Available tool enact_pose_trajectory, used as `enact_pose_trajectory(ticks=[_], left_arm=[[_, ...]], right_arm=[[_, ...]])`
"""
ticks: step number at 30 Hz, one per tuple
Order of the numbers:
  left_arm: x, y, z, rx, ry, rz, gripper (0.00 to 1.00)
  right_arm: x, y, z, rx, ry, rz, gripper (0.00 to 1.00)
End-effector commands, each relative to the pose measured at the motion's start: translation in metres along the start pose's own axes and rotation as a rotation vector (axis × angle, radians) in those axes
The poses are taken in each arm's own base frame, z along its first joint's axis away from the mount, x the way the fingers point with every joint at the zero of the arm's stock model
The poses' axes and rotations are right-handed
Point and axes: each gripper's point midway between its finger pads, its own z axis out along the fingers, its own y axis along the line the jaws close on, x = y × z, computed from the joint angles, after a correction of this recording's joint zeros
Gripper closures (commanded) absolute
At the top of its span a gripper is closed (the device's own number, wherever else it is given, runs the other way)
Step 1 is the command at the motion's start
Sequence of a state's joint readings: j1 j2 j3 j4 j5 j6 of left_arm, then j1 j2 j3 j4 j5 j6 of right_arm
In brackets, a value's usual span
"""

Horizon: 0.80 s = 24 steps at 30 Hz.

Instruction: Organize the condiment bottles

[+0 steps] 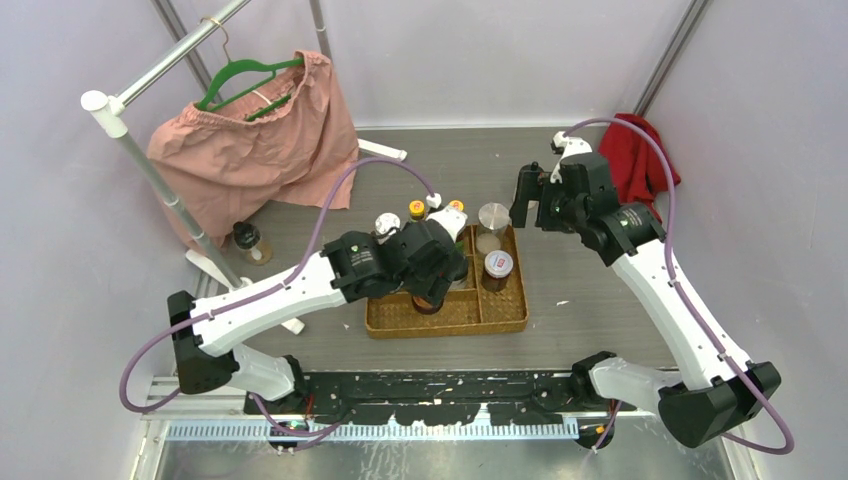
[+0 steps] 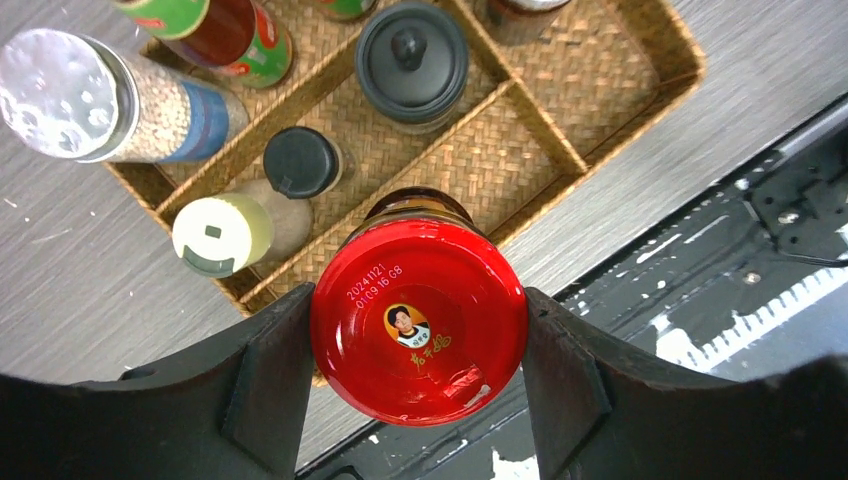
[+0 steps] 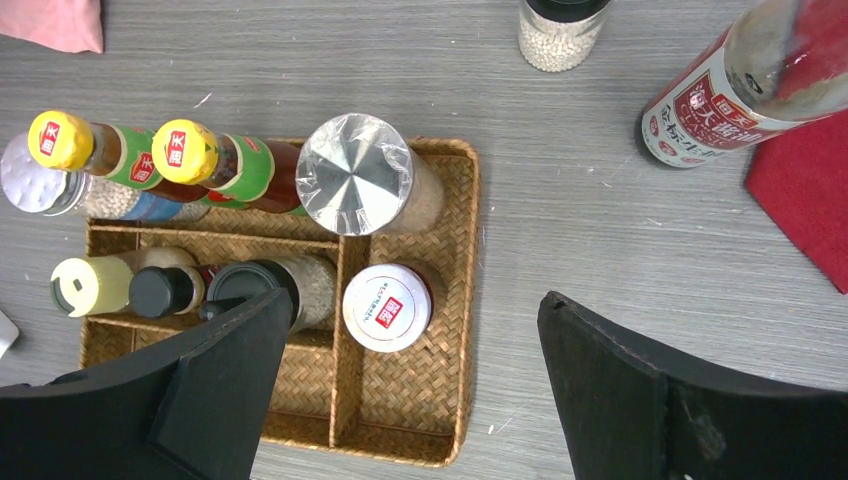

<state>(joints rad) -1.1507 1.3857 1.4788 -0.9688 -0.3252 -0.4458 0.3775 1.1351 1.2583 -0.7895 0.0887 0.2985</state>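
Observation:
My left gripper [image 2: 418,330] is shut on a red-lidded jar [image 2: 418,315], its pads against both sides of the lid. It holds the jar upright over the near-left part of the tan woven tray [image 2: 530,160]. In the tray stand two yellow-capped bottles [image 3: 185,150], a silver-lidded shaker [image 3: 355,172], a white-lidded jar [image 3: 387,307], a black-lidded jar [image 2: 412,60], a black-capped bottle [image 2: 298,160] and a pale-capped bottle [image 2: 220,232]. My right gripper [image 3: 415,380] hangs open over the tray's right edge, holding nothing.
Outside the tray, a tall bottle with a red and white label [image 3: 740,85] and a black-lidded jar of white grains [image 3: 562,25] stand on the table. A red cloth [image 1: 640,155] lies at the back right. A rack with a pink garment [image 1: 255,150] stands at the back left.

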Motion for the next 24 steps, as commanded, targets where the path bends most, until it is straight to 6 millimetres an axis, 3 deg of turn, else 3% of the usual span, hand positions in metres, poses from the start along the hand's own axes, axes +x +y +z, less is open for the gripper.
enact_pose_trajectory(ticks=[1, 10, 24], left_arm=[[-0.021, -0.002, 0.001, -0.007, -0.144, -0.078, 0.46], [0.003, 0.001, 0.028, -0.023, -0.141, -0.072, 0.46], [0.014, -0.007, 0.052, -0.005, -0.128, -0.065, 0.45]], right_arm=[[-0.002, -0.001, -0.005, -0.003, -0.032, 0.001, 0.01], [0.006, -0.001, 0.000, -0.005, -0.011, 0.010, 0.01], [0.011, -0.002, 0.003, -0.003, -0.001, 0.008, 0.01]])
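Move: The left hand, already holding the red-lidded jar, is right over the tray's empty front compartment, some 20 cm below. The small black-capped bottle stands about 6 cm ahead and 2 cm left, the yellow-capped bottle 6 cm ahead and 7 cm left, the black-lidded jar 6 cm ahead and 5 cm right, all roughly 17 cm lower. From the right hand that compartment lies about 12 cm back, 18 cm left and 22 cm down. Still gripping the red-lidded jar, the left hand lowers it straight about 8 cm towards the tray's front compartment. ##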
